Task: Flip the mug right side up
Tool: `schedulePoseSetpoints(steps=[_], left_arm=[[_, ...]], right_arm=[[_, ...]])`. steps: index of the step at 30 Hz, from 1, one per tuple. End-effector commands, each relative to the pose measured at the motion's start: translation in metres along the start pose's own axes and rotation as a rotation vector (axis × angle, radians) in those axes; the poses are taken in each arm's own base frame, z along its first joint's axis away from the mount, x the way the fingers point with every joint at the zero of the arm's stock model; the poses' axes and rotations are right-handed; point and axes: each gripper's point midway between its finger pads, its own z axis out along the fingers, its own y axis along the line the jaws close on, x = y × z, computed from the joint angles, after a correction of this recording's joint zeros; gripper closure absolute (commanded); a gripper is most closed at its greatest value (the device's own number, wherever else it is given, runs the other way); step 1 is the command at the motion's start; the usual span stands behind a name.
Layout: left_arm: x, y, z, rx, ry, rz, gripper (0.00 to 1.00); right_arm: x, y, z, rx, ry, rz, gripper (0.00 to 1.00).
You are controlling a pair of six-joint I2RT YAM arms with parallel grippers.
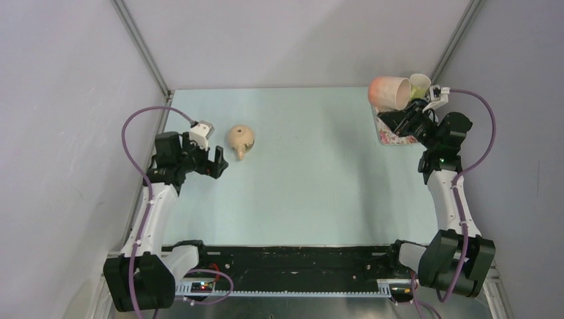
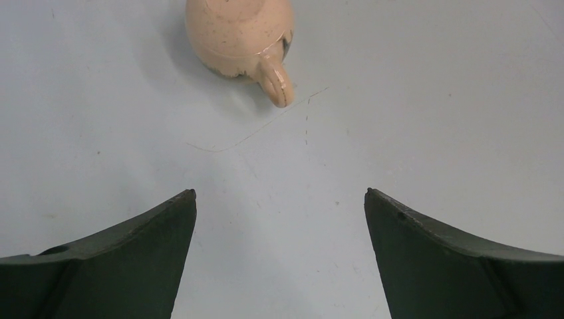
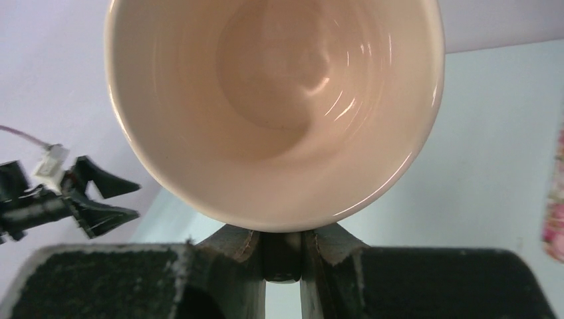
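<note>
A peach-pink mug (image 1: 389,92) hangs in the air at the back right, tipped on its side with its mouth toward the right arm. My right gripper (image 1: 401,117) is shut on it; in the right wrist view the fingers (image 3: 243,249) pinch a dark part under the rim, and the mug's open inside (image 3: 273,100) fills the frame. A second, speckled tan mug (image 1: 240,138) sits on the table at the left with its bottom up and its handle (image 2: 278,80) pointing toward the near side. My left gripper (image 1: 218,163) is open just left of it, with bare table between its fingers (image 2: 280,196).
A floral-patterned dish (image 1: 389,137) rests on the table under the right gripper, and a pale green cup (image 1: 419,85) stands just right of the held mug. Grey walls close in the left, back and right sides. A thin scratch marks the table (image 2: 253,133).
</note>
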Motion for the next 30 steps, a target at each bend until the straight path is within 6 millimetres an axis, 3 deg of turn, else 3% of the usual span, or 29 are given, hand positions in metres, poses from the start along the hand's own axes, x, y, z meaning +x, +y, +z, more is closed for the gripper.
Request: schedulePoseSetpoints(steps=[1, 7, 12, 16, 21, 26, 30], left_arm=[[-0.012, 0.012, -0.005, -0.044, -0.032, -0.010, 0.02], [-0.007, 0.020, -0.009, -0.076, -0.029, 0.007, 0.01], [0.010, 0.042, -0.016, -0.151, 0.056, 0.008, 0.02], [0.015, 0.050, -0.013, -0.162, 0.093, 0.022, 0.02], [0.009, 0.030, 0.006, -0.009, 0.074, -0.115, 0.02], [0.010, 0.036, -0.008, -0.103, 0.067, -0.107, 0.01], [0.003, 0.026, -0.012, -0.060, 0.018, -0.065, 0.02]], right_arm=[[-0.047, -0.001, -0.001, 0.066, -0.088, -0.208, 1.00], [-0.053, -0.039, -0.015, 0.200, -0.068, -0.228, 1.00], [-0.068, -0.082, -0.039, 0.354, -0.078, -0.274, 1.00], [-0.068, -0.107, -0.053, 0.408, -0.079, -0.215, 1.00], [-0.071, -0.104, -0.050, 0.431, -0.080, -0.231, 1.00], [-0.079, -0.086, -0.045, 0.410, -0.096, -0.280, 1.00], [-0.077, -0.093, -0.045, 0.447, -0.076, -0.343, 1.00]])
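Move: The right hand holds the peach mug by its handle, on its side. The free near-left part of the flowered tray lies about 22 cm ahead of this hand, 11 cm to its right and 29 cm below. On the tray, the white mug is about 12 cm right of that spot, the blue mug 11 cm right and 6 cm farther out. The open left hand has the upside-down tan mug about 17 cm ahead, 8 cm right and 13 cm below. Swinging to its right and sinking, the right arm carries the peach mug in towards the flowered tray, nearly 14 cm across before easing back about 2 cm left, and ends some 5 cm lower. Its wrist turns about 20 degrees clockwise and rolls and tips slightly, with the grip on the handle kept. The left hand, still open, drifts about 3.5 cm left, away from the tan mug. ##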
